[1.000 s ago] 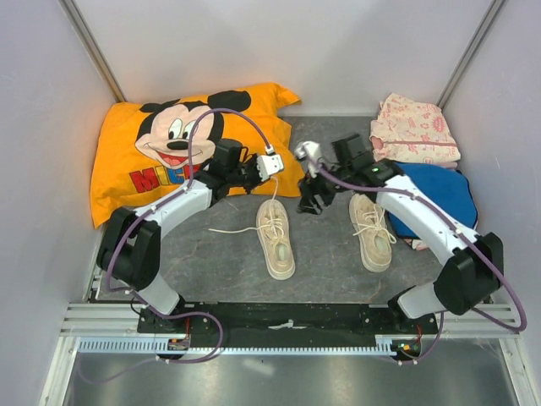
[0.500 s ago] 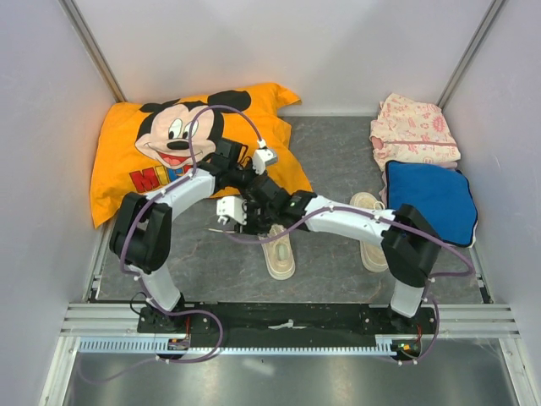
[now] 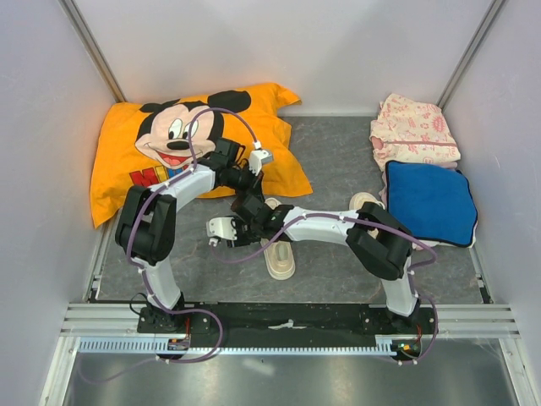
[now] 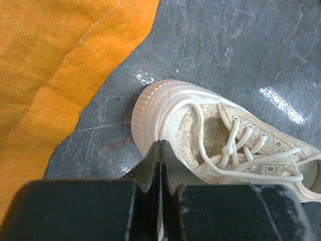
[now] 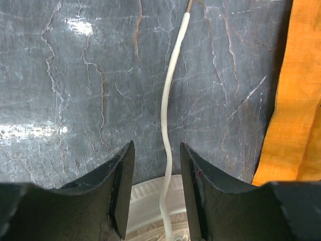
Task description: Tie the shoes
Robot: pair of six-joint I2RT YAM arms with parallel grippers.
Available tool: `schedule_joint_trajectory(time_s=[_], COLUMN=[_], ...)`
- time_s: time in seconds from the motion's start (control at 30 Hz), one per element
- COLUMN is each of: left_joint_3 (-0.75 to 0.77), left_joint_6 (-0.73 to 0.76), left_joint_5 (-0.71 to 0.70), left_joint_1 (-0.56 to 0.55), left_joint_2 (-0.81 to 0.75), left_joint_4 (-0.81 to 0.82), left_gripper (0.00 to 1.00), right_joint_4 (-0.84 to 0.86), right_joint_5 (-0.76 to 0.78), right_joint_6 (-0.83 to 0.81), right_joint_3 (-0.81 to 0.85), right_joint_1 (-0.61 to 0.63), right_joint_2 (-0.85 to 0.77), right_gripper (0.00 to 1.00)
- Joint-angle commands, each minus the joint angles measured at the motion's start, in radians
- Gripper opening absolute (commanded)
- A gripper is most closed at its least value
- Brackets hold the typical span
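Observation:
One cream shoe (image 3: 279,258) lies mid-table, half hidden under my right arm. Of the other shoe (image 3: 362,201) only the toe shows behind that arm. In the left wrist view the near shoe (image 4: 210,130) shows its ribbed toe, and one white lace (image 4: 175,113) curves round it into my left gripper (image 4: 161,143), which is shut on it. My left gripper (image 3: 256,188) hovers just beyond the toe. My right gripper (image 5: 156,144) reaches leftward across the shoe and stands open. The other lace (image 5: 170,115) runs between its fingers without touching them, out over the floor.
An orange Mickey Mouse pillow (image 3: 186,144) fills the back left, its edge close to both grippers (image 5: 296,100). A blue cushion (image 3: 431,199) and a folded pink cloth (image 3: 414,127) lie at the right. Walls close in on three sides.
My right arm has swung from beside the right shoe across to the left, over the near shoe, and its jaws have narrowed around the loose lace. The left gripper stayed shut, shifting slightly.

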Motion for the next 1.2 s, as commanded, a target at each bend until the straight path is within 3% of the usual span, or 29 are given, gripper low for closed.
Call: schedule_joint_trajectory(time_s=[0.0, 0.43, 0.53, 0.63, 0.73, 1.17], left_joint_3=[0.046, 0.047, 0.047, 0.038, 0.027, -0.045], left_joint_6=[-0.034, -0.054, -0.06, -0.066, -0.073, -0.103], left_joint_5=[0.05, 0.058, 0.06, 0.058, 0.049, 0.044], left_joint_1=[0.002, 0.015, 0.021, 0.028, 0.033, 0.035], left_joint_2=[0.026, 0.034, 0.036, 0.034, 0.031, -0.081], left_joint_4=[-0.002, 0.024, 0.032, 0.044, 0.053, 0.038], left_gripper=[0.02, 0.02, 0.01, 0.02, 0.02, 0.02], right_joint_4=[0.021, -0.019, -0.041, -0.059, -0.084, -0.17], right_joint_5=[-0.002, 0.03, 0.021, -0.007, -0.03, -0.217], right_joint_6=[-0.055, -0.093, -0.095, -0.096, -0.098, 0.019], right_joint_3=[0.04, 0.106, 0.12, 0.122, 0.116, 0.071], right_joint_1=[0.002, -0.015, -0.021, -0.029, -0.034, -0.054], right_joint_2=[0.031, 0.155, 0.18, 0.187, 0.172, -0.081], right_gripper=[0.49, 0.49, 0.43, 0.29, 0.0, 0.0])
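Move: The loose lace tail on the shoe's left side lies about 3 cm ahead of the right gripper's point, 1 cm to its left and 4 cm below, running out to the left. The shoe's middle is roughly 4 cm back and 6 cm to the right. The orange pillow's middle is some 22 cm ahead and 16 cm left. From the left gripper, which holds the other lace over the toe, the tail is about 7 cm back, 2 cm left and 6 cm lower. Lower the half-open right gripper about 3 cm, easing it forward by nearly as much so the lace tail stays between its fingers, and shut them to pinch it beside the shoe. Then draw the tail back and to the right by a couple of centimetres, starting to lift. Keep the left gripper almost still, shut on the other lace above the toe. ##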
